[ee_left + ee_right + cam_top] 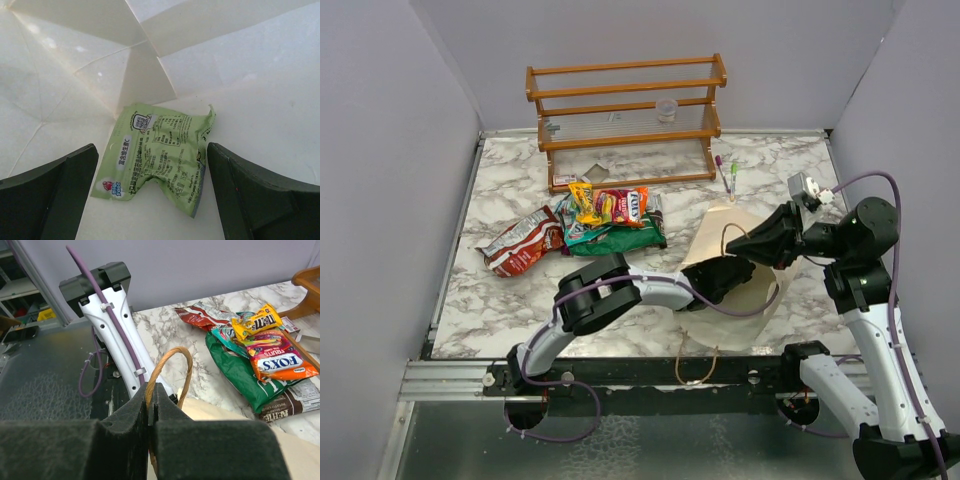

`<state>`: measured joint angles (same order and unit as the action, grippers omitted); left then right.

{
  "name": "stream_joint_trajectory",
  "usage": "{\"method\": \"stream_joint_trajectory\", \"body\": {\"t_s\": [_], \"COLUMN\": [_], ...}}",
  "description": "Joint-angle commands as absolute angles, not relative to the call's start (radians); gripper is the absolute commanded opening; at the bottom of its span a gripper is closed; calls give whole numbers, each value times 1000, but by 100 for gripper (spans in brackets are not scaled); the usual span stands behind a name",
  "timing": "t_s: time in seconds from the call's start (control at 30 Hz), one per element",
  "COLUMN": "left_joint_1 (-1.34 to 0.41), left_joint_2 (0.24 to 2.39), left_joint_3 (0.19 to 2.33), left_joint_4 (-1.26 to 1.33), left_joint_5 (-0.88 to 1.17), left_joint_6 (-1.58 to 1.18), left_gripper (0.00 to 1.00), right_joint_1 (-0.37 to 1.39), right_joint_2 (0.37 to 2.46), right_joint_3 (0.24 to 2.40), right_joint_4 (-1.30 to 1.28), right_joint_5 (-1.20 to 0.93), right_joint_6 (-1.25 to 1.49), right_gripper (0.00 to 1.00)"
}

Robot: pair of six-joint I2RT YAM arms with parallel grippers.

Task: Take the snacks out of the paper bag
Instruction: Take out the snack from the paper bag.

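Note:
The paper bag (745,300) lies on its side at the right of the marble table, mouth toward my left arm. My left gripper (151,152) is deep inside the bag, open, one finger on each side of a light green snack packet (160,155) lying flat on the bag's inner wall (250,65); neither finger touches it. My right gripper (151,390) is shut on the bag's tan loop handle (172,362) and holds it up above the bag (210,410). Several snacks (610,215) lie piled on the table left of the bag, with a red packet (520,243) further left.
A wooden slatted rack (625,115) stands at the back with a small cup (666,108) on it. Thin pens (728,175) lie behind the bag. The bag's other handle (698,365) hangs over the front rail. Grey walls close both sides.

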<state>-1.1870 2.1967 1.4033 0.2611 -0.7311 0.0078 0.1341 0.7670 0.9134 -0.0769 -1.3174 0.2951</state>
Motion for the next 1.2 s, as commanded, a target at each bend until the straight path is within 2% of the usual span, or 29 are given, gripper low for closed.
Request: {"method": "stream_joint_trajectory", "body": {"t_s": [0.0, 0.2, 0.33, 0.47, 0.63, 0.87, 1.17], "left_joint_1": [-1172, -1143, -1135, -1115, -1114, -1113, -1135], "left_joint_2": [2148, 2183, 2219, 2230, 2235, 2207, 2101], "left_joint_3": [1371, 1390, 1418, 1422, 1428, 1421, 1410], "left_joint_4": [263, 245, 219, 189, 180, 174, 125], "left_joint_5": [-727, -625, -599, -575, -568, -549, -487], "left_joint_6": [13, -57, -74, -114, -106, -106, -105], "left_gripper": [94, 92, 87, 72, 47, 19, 8], "right_joint_1": [143, 143, 143, 143, 143, 143, 143], "right_joint_2": [767, 770, 774, 776, 775, 773, 764], "right_joint_3": [953, 969, 979, 988, 983, 988, 979], "right_joint_4": [-72, -81, -82, -90, -84, -95, -169], "right_joint_5": [-1296, -1303, -1304, -1307, -1308, -1291, -1139], "right_joint_6": [300, 295, 295, 289, 292, 285, 239], "right_gripper": [2, 2, 2, 2, 2, 2, 2]}}
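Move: A small green snack packet lies in the paper bag just beyond the open left fingers, about 3 cm ahead, 1 cm right and 3 cm below. The Fox's candy bag is some 13 cm ahead and 27 cm left, the big green bag about 6 cm ahead and 25 cm left, both 2 cm lower. From the right hand, which holds the bag handle, the packet lies roughly 18 cm ahead, 10 cm right and 33 cm below. Left hand sinks about 1.5 cm, easing 1 cm forward, and closes its fingers, pinching the green packet's right edge. ##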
